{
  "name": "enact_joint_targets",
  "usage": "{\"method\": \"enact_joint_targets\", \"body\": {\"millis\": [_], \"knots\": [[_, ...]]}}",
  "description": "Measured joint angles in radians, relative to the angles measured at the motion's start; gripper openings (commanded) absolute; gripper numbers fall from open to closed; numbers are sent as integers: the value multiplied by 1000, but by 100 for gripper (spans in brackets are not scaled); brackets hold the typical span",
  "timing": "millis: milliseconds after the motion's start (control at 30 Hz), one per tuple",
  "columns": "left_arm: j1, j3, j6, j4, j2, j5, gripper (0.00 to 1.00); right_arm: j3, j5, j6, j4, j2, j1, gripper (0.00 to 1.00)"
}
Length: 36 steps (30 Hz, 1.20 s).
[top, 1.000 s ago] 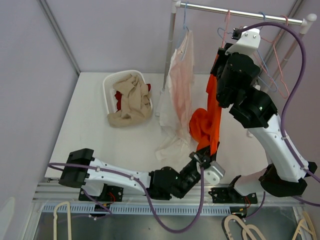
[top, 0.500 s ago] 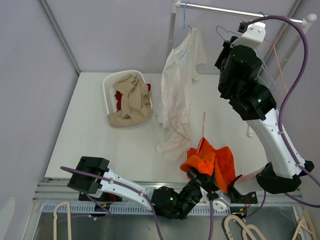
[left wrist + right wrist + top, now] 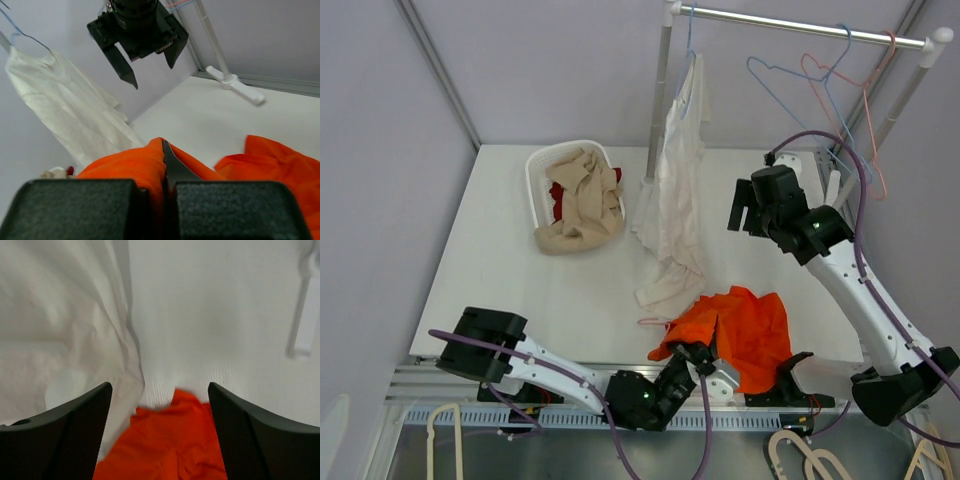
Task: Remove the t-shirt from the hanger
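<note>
The orange t-shirt (image 3: 745, 325) lies crumpled on the table near the front edge, off the rail. My left gripper (image 3: 695, 357) is shut on its near left fold, and the cloth is pinched between the jaws in the left wrist view (image 3: 135, 162). A thin pink wire (image 3: 655, 322) pokes out at the shirt's left edge. My right gripper (image 3: 745, 215) hangs open and empty above the table behind the shirt. In the right wrist view its fingers (image 3: 65, 435) stand wide apart over the orange cloth (image 3: 170, 450).
A white t-shirt (image 3: 675, 200) hangs on a blue hanger from the rail (image 3: 800, 25), its hem on the table. Empty blue and pink hangers (image 3: 840, 95) hang to the right. A white basket (image 3: 542, 160) of clothes stands at the back left. The rack's foot (image 3: 235, 85) lies on the table.
The orange shirt came off the rail and dropped to the table, dragged toward the front edge by my left gripper. My right arm came down from the rail, open.
</note>
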Motion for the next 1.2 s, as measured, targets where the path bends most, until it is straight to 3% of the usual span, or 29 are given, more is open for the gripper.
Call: {"method": "enact_joint_targets", "body": {"millis": [100,233,433,800,1200], "knots": [[-11,-2,-187,-108,-4,14,1,-101,-104,8,-41,-29,-31,84],[-13,13,-515,-415,-35,146,1,-113,-274,-25,-68,-76,-105,84],[-24,73,-763,-628,-59,348,1,-30,-545,-123,-98,-11,-109,83],[-30,72,-942,-848,-187,697,1,-13,-620,-208,-156,201,148,80],[-29,-33,-1006,-955,-412,770,1,-69,-643,-246,-159,332,366,76]]}}
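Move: From the open right hand, the hook of the pink hanger in the orange t-shirt lies about 17 cm back, 20 cm left and 24 cm below. The t-shirt's middle is some 21 cm back, 3 cm left and 27 cm below; the white shirt's lower hem is 10 cm back, 18 cm left. From the left hand, already pinching the t-shirt, the hook is about 6 cm ahead, 10 cm left and 22 cm below. Open right hand swings left, down and back some 25 cm towards hanger; left draws t-shirt back 14 cm. ##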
